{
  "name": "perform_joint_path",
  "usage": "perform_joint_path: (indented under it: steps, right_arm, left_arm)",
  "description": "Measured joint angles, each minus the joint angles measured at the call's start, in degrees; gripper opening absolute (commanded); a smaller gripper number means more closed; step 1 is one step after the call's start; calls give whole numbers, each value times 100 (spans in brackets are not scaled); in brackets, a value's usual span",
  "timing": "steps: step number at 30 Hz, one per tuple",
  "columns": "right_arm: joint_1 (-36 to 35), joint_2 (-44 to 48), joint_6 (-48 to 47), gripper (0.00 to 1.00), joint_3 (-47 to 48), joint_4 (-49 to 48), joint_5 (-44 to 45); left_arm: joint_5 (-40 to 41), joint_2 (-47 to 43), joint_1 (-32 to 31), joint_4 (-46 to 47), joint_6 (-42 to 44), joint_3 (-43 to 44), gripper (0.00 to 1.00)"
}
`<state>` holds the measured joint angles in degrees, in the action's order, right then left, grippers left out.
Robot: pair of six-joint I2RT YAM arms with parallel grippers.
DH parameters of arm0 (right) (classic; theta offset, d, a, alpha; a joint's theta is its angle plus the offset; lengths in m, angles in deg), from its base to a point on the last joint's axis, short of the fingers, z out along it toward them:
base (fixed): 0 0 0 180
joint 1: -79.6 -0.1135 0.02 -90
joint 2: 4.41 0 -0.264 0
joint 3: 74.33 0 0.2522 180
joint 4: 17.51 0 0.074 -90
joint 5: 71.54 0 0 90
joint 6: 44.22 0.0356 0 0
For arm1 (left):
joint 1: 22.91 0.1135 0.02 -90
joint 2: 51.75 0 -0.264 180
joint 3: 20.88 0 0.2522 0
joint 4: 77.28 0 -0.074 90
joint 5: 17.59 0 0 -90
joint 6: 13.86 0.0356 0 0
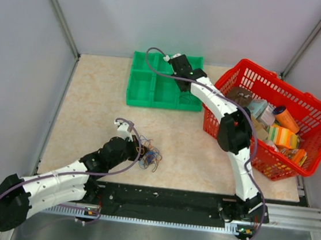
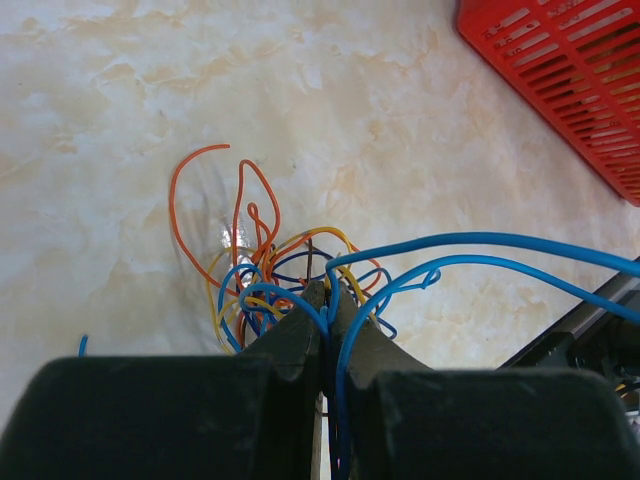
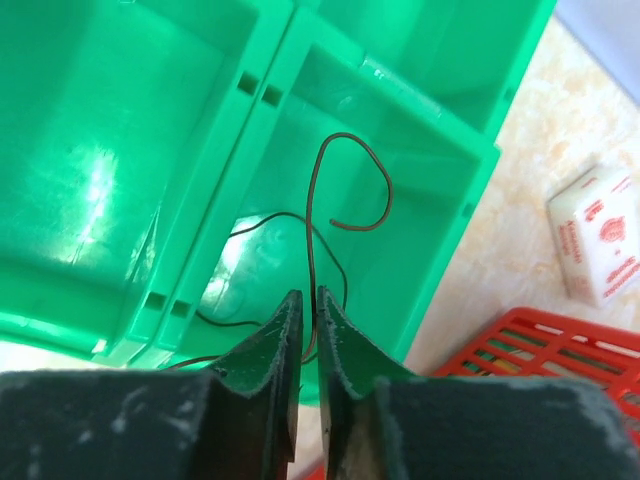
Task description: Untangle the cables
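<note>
The cables [image 1: 150,156] lie as a small tangle of thin blue, orange and yellow strands on the table in front of the left arm. My left gripper [image 2: 328,296] is shut on blue strands [image 2: 480,240] at the near edge of the tangle [image 2: 265,265]; two long blue loops run off to the right. In the top view the left gripper [image 1: 140,151] touches the tangle. My right gripper [image 1: 183,83] hangs over the green tray [image 1: 141,89]. In its wrist view the right gripper [image 3: 308,297] is shut on a single brown strand [image 3: 313,200] that curls up over a tray compartment.
A thin dark strand [image 3: 255,220] lies on the floor of the green tray [image 3: 430,230]. A red basket [image 1: 244,69] full of packets stands at the right, its rim [image 2: 570,70] near the green tray's right side. A white box [image 3: 598,240] lies beside the tray.
</note>
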<state>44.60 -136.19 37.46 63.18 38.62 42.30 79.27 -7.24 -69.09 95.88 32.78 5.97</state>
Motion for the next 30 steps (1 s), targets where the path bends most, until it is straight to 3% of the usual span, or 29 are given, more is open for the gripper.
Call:
perform_joint_path:
  steps: [3, 7, 14, 20, 26, 30]
  right_arm:
    - [33, -122, -61, 20, 310, 31, 39]
    - [66, -234, -79, 42, 629, 149, 28]
    - [11, 118, 304, 47, 402, 483, -334]
    - [-660, 1910, 994, 50, -1244, 522, -813]
    - [-1462, 4754, 1773, 52, -4656, -951, -2441]
    - [-1471, 5678, 2337, 54, -6483, -2190, -3425]
  left_arm:
    - [0, -17, 0, -7, -4, 0, 0]
    - [0, -4, 0, -9, -2, 0, 0]
    - [-48, 129, 0, -9, -37, 2, 0]
    - [-190, 155, 20, -20, -254, 70, 0]
    - [-356, 219, 50, -15, -544, 85, 0]
    - [-452, 216, 79, -28, -682, 85, 0]
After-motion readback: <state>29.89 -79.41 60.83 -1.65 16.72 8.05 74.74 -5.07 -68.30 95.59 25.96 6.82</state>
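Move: The right hand, with a brown cable still between its fingertips, is over the green tray's front right compartment, whose middle lies level with it in reach, about 3 cm to its right and 6 cm below. The cable tangle it heads for next is some 34 cm back, 12 cm to its left and 11 cm lower; the red basket's middle is roughly 42 cm right and 8 cm back. From the left hand the tangle lies 4 cm right, 1 cm back and 6 cm down. The right fingers let go of the brown cable over the tray, opening to about half and easing a little forward and up. The hand then swings fast back out of the tray, about 30 cm towards the tangle and some 5 cm left, rising before it sinks again, while the wrist rolls its left side up some 40 degrees and turns counter-clockwise. The left keeps its pinch on the blue and yellow cables. ##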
